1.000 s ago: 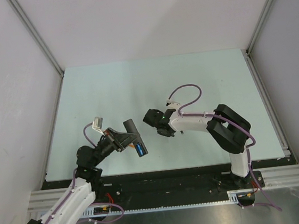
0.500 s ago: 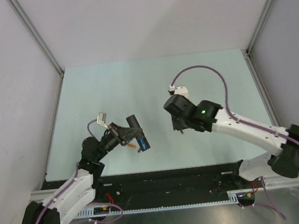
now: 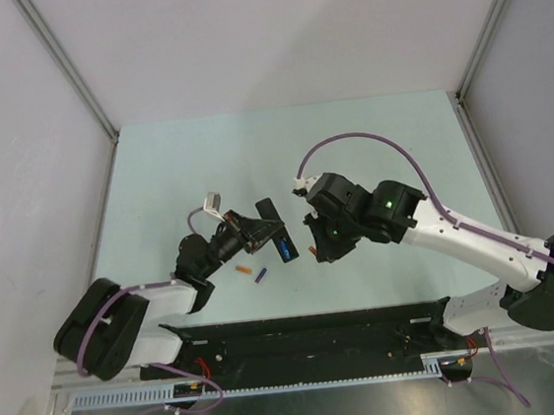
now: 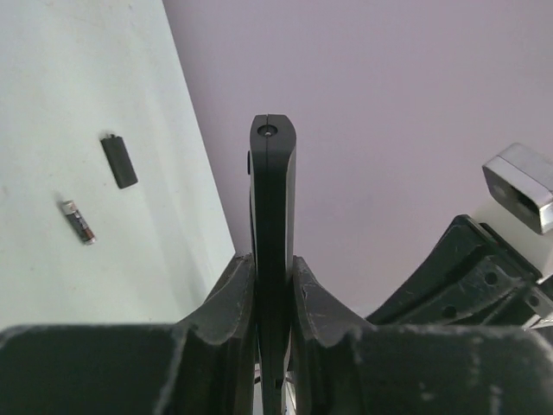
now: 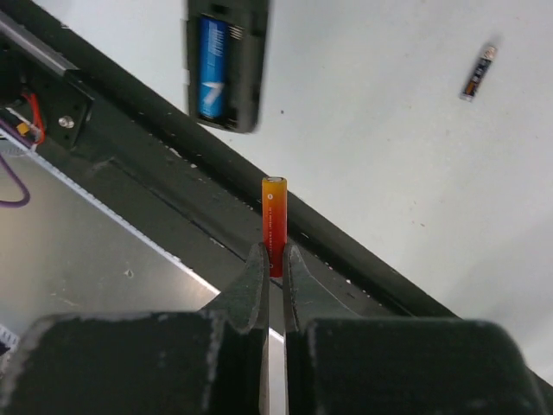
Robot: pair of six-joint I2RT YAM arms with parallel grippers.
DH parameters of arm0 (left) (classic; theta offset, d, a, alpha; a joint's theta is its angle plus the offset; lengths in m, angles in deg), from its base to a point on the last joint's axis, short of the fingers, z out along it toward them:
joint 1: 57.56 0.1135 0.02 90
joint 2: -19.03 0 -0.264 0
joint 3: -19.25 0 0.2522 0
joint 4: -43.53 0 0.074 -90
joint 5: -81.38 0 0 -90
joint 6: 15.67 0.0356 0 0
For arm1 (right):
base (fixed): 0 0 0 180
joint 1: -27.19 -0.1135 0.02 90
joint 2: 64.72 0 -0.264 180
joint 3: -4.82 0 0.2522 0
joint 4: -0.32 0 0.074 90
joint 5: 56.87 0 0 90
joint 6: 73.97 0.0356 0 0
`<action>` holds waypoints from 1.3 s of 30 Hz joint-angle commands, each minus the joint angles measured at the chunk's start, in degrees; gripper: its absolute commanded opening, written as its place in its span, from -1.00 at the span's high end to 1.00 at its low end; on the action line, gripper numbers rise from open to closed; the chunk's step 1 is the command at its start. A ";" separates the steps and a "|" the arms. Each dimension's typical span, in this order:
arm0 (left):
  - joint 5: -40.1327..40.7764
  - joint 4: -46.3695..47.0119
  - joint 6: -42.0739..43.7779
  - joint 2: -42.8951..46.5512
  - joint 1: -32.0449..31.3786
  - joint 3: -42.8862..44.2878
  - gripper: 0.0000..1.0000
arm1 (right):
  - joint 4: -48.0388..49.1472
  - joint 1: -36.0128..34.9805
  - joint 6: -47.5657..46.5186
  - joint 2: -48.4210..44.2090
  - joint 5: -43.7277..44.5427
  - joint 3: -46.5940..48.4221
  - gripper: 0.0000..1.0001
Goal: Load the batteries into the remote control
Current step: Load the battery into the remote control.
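Note:
My left gripper point(image 3: 258, 231) point(image 4: 273, 268) is shut on the remote control point(image 3: 275, 229) point(image 4: 273, 199), a slim black bar held off the table. Its open bay faces the right arm and holds a blue battery point(image 3: 286, 249) point(image 5: 212, 67). My right gripper point(image 3: 314, 252) point(image 5: 274, 255) is shut on an orange-red battery point(image 5: 274, 220), which sticks out past the fingertips, just right of the remote's lower end and apart from it. An orange battery point(image 3: 244, 268) and a purple battery point(image 3: 261, 277) point(image 5: 478, 72) lie on the table below the remote.
A small black cover point(image 4: 118, 162) and a dark battery with a red end point(image 4: 78, 221) lie on the pale table point(image 3: 175, 179). The black base rail point(image 3: 309, 323) runs along the near edge, close under both grippers. Grey walls enclose the table on three sides.
My left arm has stretched right and forward with the remote. My right arm has risen, bringing the orange-red battery close to the remote's lower end.

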 commanded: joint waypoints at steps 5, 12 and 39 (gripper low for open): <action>4.14 16.73 -4.38 -7.54 -3.16 2.98 1.00 | 0.85 0.85 -2.15 5.64 -5.93 5.29 1.00; 5.82 16.73 -2.97 -6.58 -3.86 2.81 1.00 | 3.75 1.81 0.22 8.89 -7.08 5.73 1.00; 10.39 14.89 -0.42 -1.57 -5.80 -0.53 1.00 | -0.11 1.29 3.65 14.08 -0.67 10.30 1.00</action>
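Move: Ahead and left of the right hand, which already pinches the orange battery, lies the empty slot in the remote control: about 4 cm forward, 6 cm left and 2 cm lower. The blue battery sits in the remote some 1 cm left of that slot. On the table, the black battery is roughly 12 cm ahead of the right hand, 6 cm right and 20 cm below. From the left hand, still holding the remote, the slot is about 5 cm back, 2 cm right, nearly level. Bringing the orange battery to the remote, the right hand goes about 5 cm left and forward, dipping roughly 2 cm early on and tipping slightly, until the battery's far end enters the slot beside the blue one; its fingers keep their pinch on the near end. The left hand keeps the remote gripped, shifting it first about 1.5 cm right and a little down, then easing partly back. ##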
